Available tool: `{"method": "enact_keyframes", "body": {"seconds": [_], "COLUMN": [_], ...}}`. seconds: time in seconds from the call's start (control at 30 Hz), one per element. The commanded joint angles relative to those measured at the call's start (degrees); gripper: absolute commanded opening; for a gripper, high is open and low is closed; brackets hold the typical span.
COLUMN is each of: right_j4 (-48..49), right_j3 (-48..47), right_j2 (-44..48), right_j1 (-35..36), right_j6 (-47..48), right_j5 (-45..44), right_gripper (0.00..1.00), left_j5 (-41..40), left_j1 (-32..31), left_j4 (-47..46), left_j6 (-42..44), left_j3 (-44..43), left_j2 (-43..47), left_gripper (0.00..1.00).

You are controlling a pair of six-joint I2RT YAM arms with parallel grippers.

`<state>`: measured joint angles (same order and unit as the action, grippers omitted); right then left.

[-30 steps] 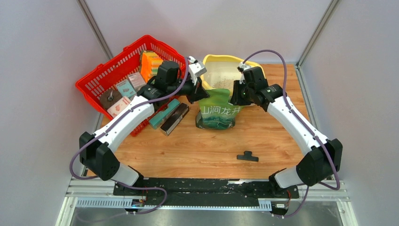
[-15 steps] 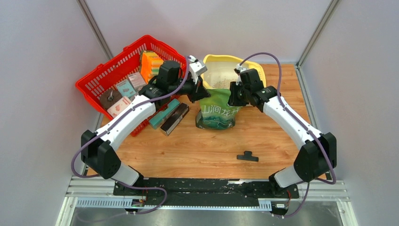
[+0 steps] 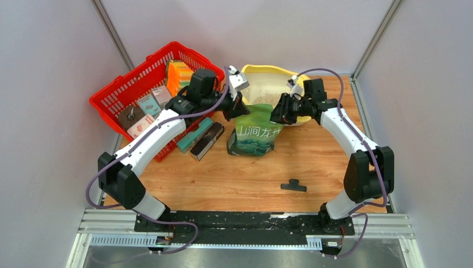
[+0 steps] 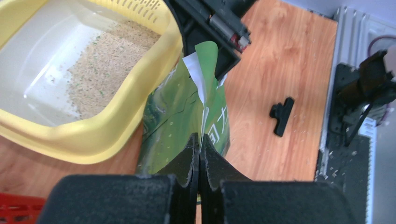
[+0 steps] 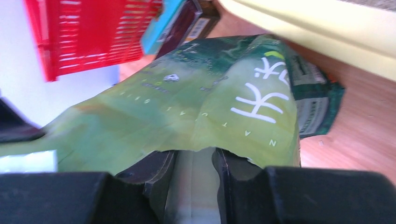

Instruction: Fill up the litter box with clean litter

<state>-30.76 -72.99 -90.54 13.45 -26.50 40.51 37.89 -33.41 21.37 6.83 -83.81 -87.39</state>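
The pale yellow litter box point(image 3: 262, 71) stands at the back middle of the table, with clean litter point(image 3: 262, 96) spread in its white basin point(image 4: 42, 51). A green printed bag point(image 3: 254, 137) stands upright just in front of it, its torn top held from the left side. My left gripper point(image 3: 239, 109) is shut on the bag's left top edge point(image 4: 200, 140). My right gripper point(image 3: 277, 116) is shut on the pale handle of a scoop that reaches into the bag. Granules point(image 4: 107, 65) lie near the perforated side of the box.
A red mesh basket point(image 3: 120, 92) with several packets sits at the back left. Two flat boxes point(image 3: 203, 137) lie between it and the bag. A small black clip point(image 3: 293, 185) lies on the wood near the front. Grey walls close in on both sides.
My right arm has swung its wrist toward the back right and turned, still holding the scoop. The bag's bottom has shifted slightly left. My left gripper has barely moved.
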Motion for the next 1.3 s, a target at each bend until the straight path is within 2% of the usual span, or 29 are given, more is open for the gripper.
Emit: {"method": "enact_keyframes", "body": {"seconds": [0.0, 0.17, 0.33, 0.43, 0.67, 0.8, 1.03, 1.17, 1.27], "right_j4": [2.2, 2.6, 2.8, 2.2, 2.9, 9.3, 11.4, 12.3, 10.2], "right_j3": [-1.7, -2.1, -2.2, -2.6, -1.5, 1.1, 2.9, 2.9, 5.1], "right_j2": [2.3, 4.0, 2.2, 1.6, -0.8, -1.1, -0.6, -0.4, -0.4], "right_j1": [-3.5, -8.6, -11.6, -12.9, -16.4, -17.8, -18.4, -18.6, -19.1], "right_j6": [-5.1, -5.0, -5.2, -4.7, -8.6, -17.4, -21.9, -21.4, -16.2], "right_j5": [20.4, 24.1, 30.5, 30.9, 33.2, 34.5, 34.9, 35.1, 36.3], "right_gripper": [0.0, 0.0, 0.0, 0.0, 0.0, 0.0, 0.0, 0.0, 0.0], "left_j5": [2.7, 2.1, 0.9, 0.4, -1.3, -2.3, -4.9, -7.8, -7.2], "left_j1": [-0.5, -0.4, -0.5, -0.5, -0.4, -0.4, -0.4, -0.4, -0.4], "left_j4": [0.9, 9.0, 12.4, 15.2, 17.0, 16.1, 8.9, 5.0, 4.3], "left_j6": [10.5, 21.3, 30.9, 36.3, 43.2, 43.8, 50.0, 52.7, 53.0], "left_j3": [-3.6, -2.4, -0.2, -0.7, -0.1, 0.0, 2.4, 3.7, 4.1], "left_j2": [6.0, 10.0, 13.4, 14.4, 14.9, 14.7, 15.8, 16.0, 16.0], "left_gripper": [0.0, 0.0, 0.0, 0.0, 0.0, 0.0, 0.0, 0.0, 0.0]}}
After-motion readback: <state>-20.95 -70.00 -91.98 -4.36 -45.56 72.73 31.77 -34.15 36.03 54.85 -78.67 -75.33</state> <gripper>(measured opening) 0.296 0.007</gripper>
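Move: The bag stands between the hands: its middle lies some 7 cm left of the right gripper, 3 cm back and 8 cm below; from the left gripper it is about 4 cm right, 3 cm back and 17 cm down. The litter box lies roughly 14 cm ahead of the right gripper, 2 cm to its right and 13 cm lower. The black box lies about 15 cm left of the left gripper, 4 cm back and 26 cm below. Lift the scoop up out of the bag with the right gripper, keeping its grip on the handle: rise about 6 cm while going as far right, and tip the fingers up some 30 degrees to nearly level. Keep the left fingers pinched on the bag's rim and draw it left and back, rolling the wrist, then ease slightly forward again. ##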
